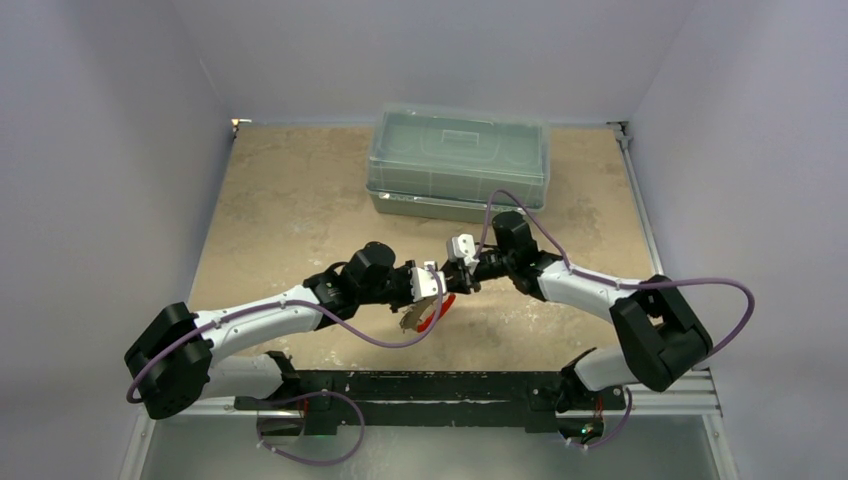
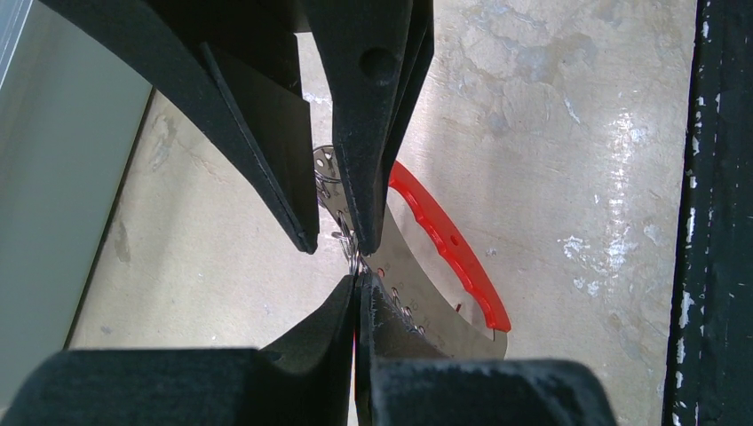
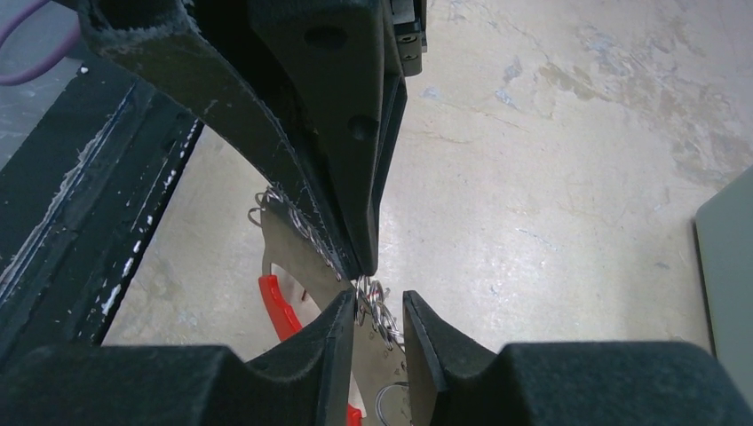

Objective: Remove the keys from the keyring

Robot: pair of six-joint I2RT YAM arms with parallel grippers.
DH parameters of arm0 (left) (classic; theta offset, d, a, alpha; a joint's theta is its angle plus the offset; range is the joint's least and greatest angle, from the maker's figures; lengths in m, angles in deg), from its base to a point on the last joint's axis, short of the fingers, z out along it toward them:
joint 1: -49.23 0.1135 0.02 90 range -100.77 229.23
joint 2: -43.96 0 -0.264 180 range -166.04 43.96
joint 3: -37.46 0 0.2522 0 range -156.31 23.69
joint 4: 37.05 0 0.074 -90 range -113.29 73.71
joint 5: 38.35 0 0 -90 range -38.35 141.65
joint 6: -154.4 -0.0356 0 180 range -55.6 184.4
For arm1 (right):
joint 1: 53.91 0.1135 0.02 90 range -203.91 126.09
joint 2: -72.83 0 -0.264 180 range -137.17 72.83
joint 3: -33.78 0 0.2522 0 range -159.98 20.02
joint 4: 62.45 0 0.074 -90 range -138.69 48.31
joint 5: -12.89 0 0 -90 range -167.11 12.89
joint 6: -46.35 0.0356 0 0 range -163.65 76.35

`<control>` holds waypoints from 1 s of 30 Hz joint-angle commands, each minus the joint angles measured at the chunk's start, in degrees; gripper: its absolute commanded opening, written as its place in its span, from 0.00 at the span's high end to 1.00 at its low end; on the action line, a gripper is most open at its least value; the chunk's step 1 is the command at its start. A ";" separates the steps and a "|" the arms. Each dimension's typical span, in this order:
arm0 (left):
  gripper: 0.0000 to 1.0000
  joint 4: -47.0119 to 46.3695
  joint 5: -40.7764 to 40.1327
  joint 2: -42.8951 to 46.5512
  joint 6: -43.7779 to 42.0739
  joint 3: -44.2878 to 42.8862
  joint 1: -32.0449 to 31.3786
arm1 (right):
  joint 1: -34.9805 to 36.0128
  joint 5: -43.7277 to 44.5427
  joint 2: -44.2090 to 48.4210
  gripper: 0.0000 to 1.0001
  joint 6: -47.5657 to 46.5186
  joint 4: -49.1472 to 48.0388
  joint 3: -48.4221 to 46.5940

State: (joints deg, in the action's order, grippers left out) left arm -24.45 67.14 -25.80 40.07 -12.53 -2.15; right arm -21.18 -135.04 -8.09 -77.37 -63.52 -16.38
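The keyring [image 1: 424, 313], a grey metal crescent plate with a red outer edge [image 2: 448, 241], hangs above the table between the two arms. My left gripper [image 2: 360, 282] is shut on its upper inner edge, where small wire loops [image 2: 330, 182] sit. My right gripper [image 3: 379, 306] comes from the opposite side. Its jaws are open, straddling the plate's edge and a cluster of wire loops [image 3: 376, 300]; one fingertip [image 3: 344, 306] touches the plate, the other stands apart. I cannot make out the keys among the loops. In the top view both grippers [image 1: 432, 283] [image 1: 453, 279] meet tip to tip.
A large clear plastic box [image 1: 458, 160] stands at the back of the tan table. The black mounting rail [image 1: 420, 385] runs along the near edge, in front of the keyring. White walls close in the left and right sides.
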 commanded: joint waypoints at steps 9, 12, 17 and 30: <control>1.00 -3.63 0.08 0.66 2.84 -2.27 0.42 | 1.40 1.21 -1.00 0.73 -0.78 -2.31 0.46; 1.00 -3.78 0.05 0.76 3.38 -2.14 0.45 | 1.65 2.31 -1.77 0.76 -1.32 -2.48 0.50; 1.00 -4.07 0.26 1.38 3.61 -1.71 0.61 | 1.72 2.57 -2.15 1.00 -1.39 -2.63 0.46; 0.58 12.00 12.73 5.42 -9.76 -2.24 12.74 | 1.65 -2.21 0.68 1.00 -5.70 -5.65 1.21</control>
State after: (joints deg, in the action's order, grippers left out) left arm -17.53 74.26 -22.65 38.32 -14.15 7.67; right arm -19.67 -134.00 -9.29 -79.81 -66.82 -14.77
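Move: The keyring's metal rings at the gripped spot lie between the right hand's parted fingers, barely 1 cm below its point. Its plate hangs about 3 cm back, 1 cm left and 4 cm below, with the red handle roughly 5 cm back, 1 cm right and 5 cm below. From the left hand, already shut on a ring, those rings are 1 cm to the right and level; the green box stands some 23 cm ahead, 4 cm right. The keyring's rings change hands: the right gripper eases down about 1 cm, its partly open fingers closing fully to pinch the ring at the left fingertips. Only then does the left hand, almost still until now, open to nearly half and back off left and somewhat forward, about 4 cm and quickening, rising a little. ##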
